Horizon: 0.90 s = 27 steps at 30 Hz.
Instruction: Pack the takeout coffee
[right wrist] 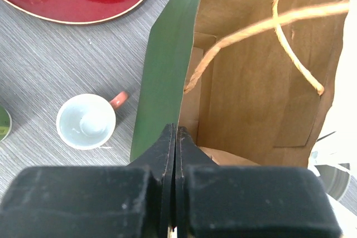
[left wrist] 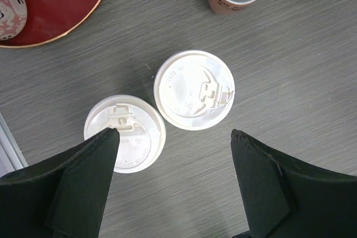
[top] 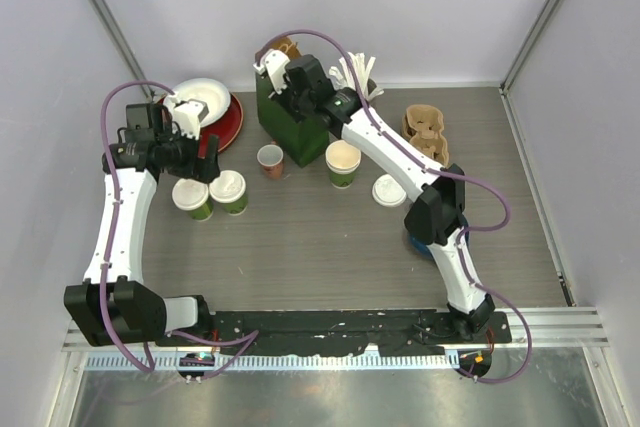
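Note:
Two green takeout coffee cups with white lids (top: pixel 192 197) (top: pixel 228 190) stand side by side at the left. In the left wrist view their lids (left wrist: pixel 125 132) (left wrist: pixel 194 89) lie just ahead of my left gripper (left wrist: pixel 173 137), which hangs open above them and holds nothing. A third green cup (top: pixel 343 162) stands uncovered by the bag, its cream inside showing. A loose white lid (top: pixel 389 190) lies to its right. My right gripper (right wrist: pixel 175 129) is shut on the top edge of the green paper bag (right wrist: pixel 167 65), whose brown inside gapes open.
A small red-and-white cup (top: pixel 270 160) stands in front of the bag (top: pixel 290 117). A red plate (top: pixel 222 127) with a white bowl sits at the back left, and a pink patterned tumbler (left wrist: pixel 11 9) rests on it. A cardboard cup carrier (top: pixel 425 132) is at the back right.

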{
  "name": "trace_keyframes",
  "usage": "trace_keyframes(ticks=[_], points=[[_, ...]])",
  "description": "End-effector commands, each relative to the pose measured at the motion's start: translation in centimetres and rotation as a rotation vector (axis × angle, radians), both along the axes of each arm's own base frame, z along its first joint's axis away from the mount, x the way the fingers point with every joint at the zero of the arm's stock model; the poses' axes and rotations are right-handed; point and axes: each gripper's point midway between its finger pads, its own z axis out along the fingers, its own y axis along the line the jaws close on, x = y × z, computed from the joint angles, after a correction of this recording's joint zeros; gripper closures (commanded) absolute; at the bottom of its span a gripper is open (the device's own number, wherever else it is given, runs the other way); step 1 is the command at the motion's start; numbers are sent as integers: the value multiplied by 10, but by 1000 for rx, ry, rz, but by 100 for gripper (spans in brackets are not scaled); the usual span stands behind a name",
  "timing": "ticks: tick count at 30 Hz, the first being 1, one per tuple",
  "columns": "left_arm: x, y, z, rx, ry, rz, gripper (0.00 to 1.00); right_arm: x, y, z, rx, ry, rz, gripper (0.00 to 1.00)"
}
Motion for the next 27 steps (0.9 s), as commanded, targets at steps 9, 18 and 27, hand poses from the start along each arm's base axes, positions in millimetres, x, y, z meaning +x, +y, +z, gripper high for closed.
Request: trace_keyframes(ticks=[9, 18, 27], points=[[-8, -2, 16, -5, -42, -17, 14, -15, -34, 151, 137, -317, -44, 99], [-10, -4, 23, -18, -41, -12, 14, -115, -32, 220, 174, -398, 88, 99], [-14, 1, 33, -4, -44, 30, 13, -246, -48, 191, 236, -175, 215, 99]])
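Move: The paper bag, its rim already pinched by the right fingers at the near left side, has its middle about 5 cm ahead, 2 cm right and 12 cm below that hand; the clear table it heads over lies some 18 cm back and 26 cm down. The pink cup is roughly 5 cm back, 5 cm left; the nearer white-lidded cup 13 cm back, 13 cm left. From the left hand the bag is about 20 cm ahead, 18 cm right. The paper bag is hoisted by its rim: the right hand, fingers staying shut on it, goes almost straight up at first, then speeds back towards the robot over the middle of the table, rising some 20 cm and coming back about 23 cm. The wrist tips the fingers upward by nearly 20 degrees and turns counter-clockwise towards the end. ##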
